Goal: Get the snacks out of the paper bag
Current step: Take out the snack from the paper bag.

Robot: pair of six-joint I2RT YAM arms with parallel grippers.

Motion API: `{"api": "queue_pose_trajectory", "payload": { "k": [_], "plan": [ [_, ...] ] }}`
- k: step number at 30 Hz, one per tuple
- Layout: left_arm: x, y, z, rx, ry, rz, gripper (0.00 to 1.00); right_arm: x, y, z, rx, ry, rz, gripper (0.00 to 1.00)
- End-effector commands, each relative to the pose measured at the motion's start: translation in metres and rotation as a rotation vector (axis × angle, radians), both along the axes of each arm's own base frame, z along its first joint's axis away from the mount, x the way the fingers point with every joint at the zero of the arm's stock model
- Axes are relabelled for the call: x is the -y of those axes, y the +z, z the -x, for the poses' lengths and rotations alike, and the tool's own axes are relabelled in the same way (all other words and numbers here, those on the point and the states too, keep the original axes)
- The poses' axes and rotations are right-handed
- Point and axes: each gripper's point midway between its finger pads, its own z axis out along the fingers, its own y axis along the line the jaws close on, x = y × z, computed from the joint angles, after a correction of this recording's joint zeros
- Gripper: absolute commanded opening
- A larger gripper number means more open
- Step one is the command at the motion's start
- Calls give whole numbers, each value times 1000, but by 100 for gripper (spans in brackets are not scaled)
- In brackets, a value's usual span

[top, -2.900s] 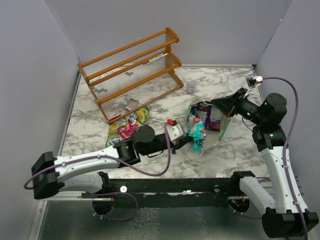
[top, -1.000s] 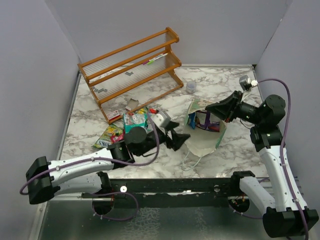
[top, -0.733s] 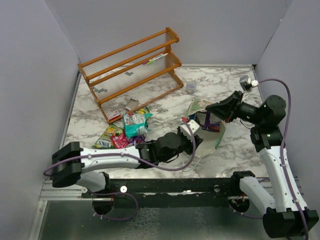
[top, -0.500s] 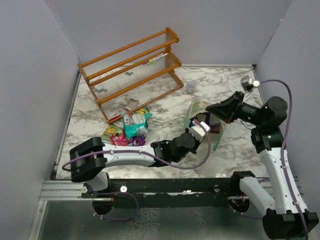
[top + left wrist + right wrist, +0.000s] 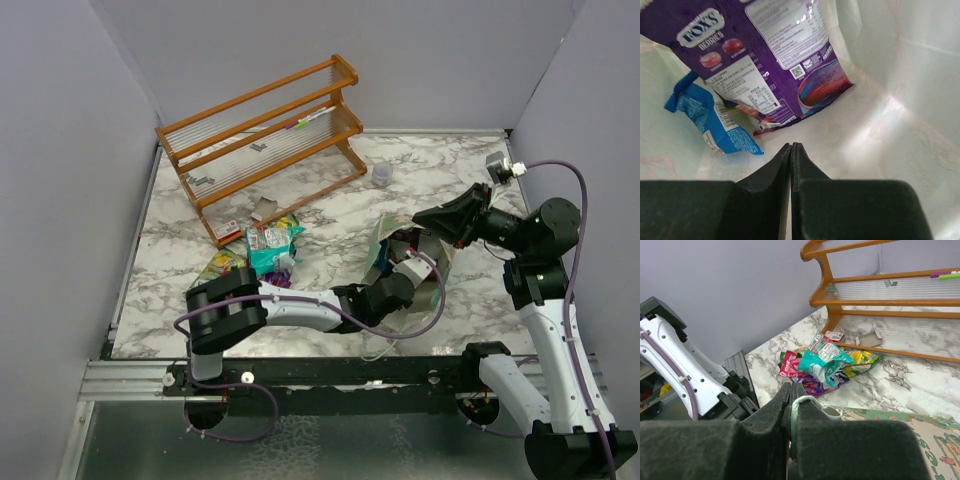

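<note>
The mint-green paper bag point(image 5: 437, 282) lies on its side at centre right, its mouth toward the left arm. My right gripper point(image 5: 424, 216) is shut on the bag's upper rim point(image 5: 801, 407) and holds it up. My left gripper point(image 5: 791, 146) is shut and empty, reached deep inside the bag point(image 5: 900, 115). Just ahead of its tips lie a purple berry packet point(image 5: 760, 55) and a small blue wrapper point(image 5: 705, 117). A pile of snacks point(image 5: 258, 252), teal, pink and green-yellow, lies on the table left of the bag; it also shows in the right wrist view point(image 5: 827, 362).
A wooden rack point(image 5: 262, 135) stands at the back left, with white cards point(image 5: 228, 232) at its foot. A small grey cup point(image 5: 382, 174) stands behind the bag. The left arm point(image 5: 300, 310) stretches across the front of the table. Grey walls close both sides.
My left gripper dropped the teal packet on the pile, then swung right and reached into the bag's mouth. My right gripper has kept hold of the rim and raised it a little.
</note>
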Motion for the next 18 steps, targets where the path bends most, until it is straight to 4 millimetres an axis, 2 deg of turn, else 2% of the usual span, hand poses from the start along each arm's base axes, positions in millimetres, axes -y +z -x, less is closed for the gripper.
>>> {"api": "queue_pose_trajectory", "payload": {
  "k": [1, 6, 11, 18],
  "plan": [
    [6, -10, -8, 10, 42, -27, 5, -3, 9, 9, 51, 26, -7, 2],
    [-2, -27, -25, 57, 131, -160, 6, -3, 6, 9, 46, 30, -7, 2],
    [-16, -40, -47, 70, 216, -231, 16, -3, 7, 10, 51, 29, -5, 2],
    [-23, -49, -70, 58, 260, -257, 49, -2, 7, 10, 51, 21, 1, 2]
  ]
}}
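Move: The left gripper is already inside the bag's mouth, fingers shut. The purple snack pack lies about 8 cm ahead of it, 3 cm to its left and some 3 cm lower. The small blue snack pack sits about 7 cm ahead, 8 cm left and 5 cm lower, tucked against the purple one. From the right gripper, which holds the bag's rim, the purple pack is about 6 cm ahead, 3 cm right and 28 cm below. Sink the left gripper deeper into the bag, then, still going down, push forward with a slight drift left towards the lower edge of the purple pack, about 5 cm down and 5 cm forward in all. Roll its left side up and swing it counter-clockwise, some 10 degrees each, and open the fingers to nearly half on the way in. Keep the right gripper still on the bag's rim. ##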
